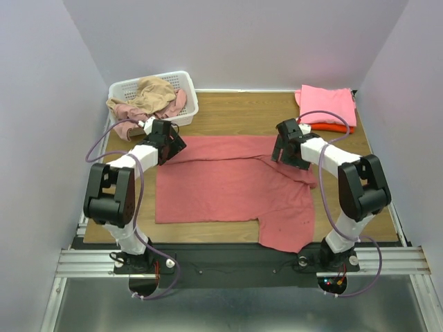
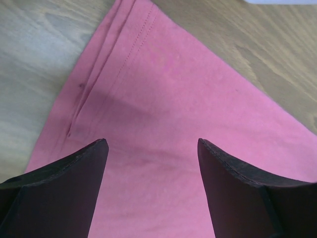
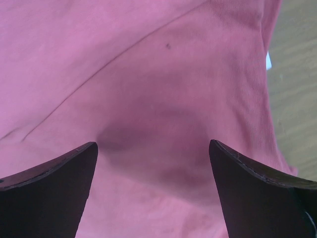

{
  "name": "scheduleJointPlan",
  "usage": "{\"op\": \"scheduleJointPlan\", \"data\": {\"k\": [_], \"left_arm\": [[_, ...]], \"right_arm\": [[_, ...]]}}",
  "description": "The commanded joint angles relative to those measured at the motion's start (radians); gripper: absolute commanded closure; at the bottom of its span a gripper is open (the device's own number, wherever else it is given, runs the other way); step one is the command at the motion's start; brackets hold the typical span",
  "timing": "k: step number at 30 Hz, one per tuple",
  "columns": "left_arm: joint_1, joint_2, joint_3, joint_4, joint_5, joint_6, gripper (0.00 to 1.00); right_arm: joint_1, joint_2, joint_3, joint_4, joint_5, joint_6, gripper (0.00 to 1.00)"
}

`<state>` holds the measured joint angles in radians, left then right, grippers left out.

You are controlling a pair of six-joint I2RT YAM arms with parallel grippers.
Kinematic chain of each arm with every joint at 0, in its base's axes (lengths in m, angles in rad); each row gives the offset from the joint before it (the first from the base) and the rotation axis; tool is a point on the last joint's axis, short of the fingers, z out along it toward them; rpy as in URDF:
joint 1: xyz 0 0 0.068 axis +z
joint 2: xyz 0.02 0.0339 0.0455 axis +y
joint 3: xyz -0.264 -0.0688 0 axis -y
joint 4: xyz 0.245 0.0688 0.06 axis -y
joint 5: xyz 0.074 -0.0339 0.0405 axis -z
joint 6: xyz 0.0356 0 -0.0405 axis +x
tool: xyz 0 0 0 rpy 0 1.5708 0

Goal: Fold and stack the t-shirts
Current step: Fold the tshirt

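Note:
A dusty red t-shirt (image 1: 228,187) lies spread on the wooden table, one sleeve hanging toward the near right corner. My left gripper (image 1: 165,149) hovers open over its far left corner; in the left wrist view the hemmed cloth (image 2: 163,99) fills the space between the dark fingers (image 2: 64,183). My right gripper (image 1: 289,153) stands open above the shirt's far right part, with the fabric (image 3: 148,99) below its fingers (image 3: 257,193). A folded bright pink t-shirt (image 1: 327,105) rests on an orange-red one (image 1: 332,127) at the back right.
A white lattice basket (image 1: 124,88) at the back left holds a tan shirt (image 1: 154,92) and a pale rose one (image 1: 128,111). Purple cables loop beside both arms. Bare wood (image 1: 235,111) shows between basket and stack.

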<state>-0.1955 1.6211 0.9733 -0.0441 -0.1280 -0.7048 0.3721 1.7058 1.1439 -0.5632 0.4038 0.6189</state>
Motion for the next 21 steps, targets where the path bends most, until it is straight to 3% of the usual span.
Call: {"op": "scheduleJointPlan", "data": {"k": [1,9,21], "left_arm": [[-0.004,0.083,0.079,0.033,-0.031,0.05,0.16],[0.005,0.253,0.2,-0.005,-0.065,0.05,0.17],[0.028,0.365,0.344,-0.074,-0.114,0.053,0.17]], "right_arm": [[-0.027,0.064,0.056,0.094,-0.029,-0.068,0.0],[-0.048,0.19,0.102,0.118,-0.037,-0.087,0.0],[-0.065,0.273,0.155,0.146,-0.091,-0.079,0.0]]}}
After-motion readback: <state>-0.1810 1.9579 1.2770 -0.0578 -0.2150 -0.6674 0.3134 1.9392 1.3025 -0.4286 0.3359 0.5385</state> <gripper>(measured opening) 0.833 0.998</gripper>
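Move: The t-shirt lies spread just under both hands, some 3 cm below them. Its middle is about 28 cm right and 14 cm back of the left hand, and some 25 cm left and 11 cm back of the right. The basket's middle stands roughly 25 cm ahead and 9 cm left of the left hand, a few centimetres above it; the folded stack lies about 25 cm ahead and 21 cm right of the right hand, slightly below it. Both open hands sink about 3 cm onto the t-shirt, then push it forward, ending some 7 cm farther out. ##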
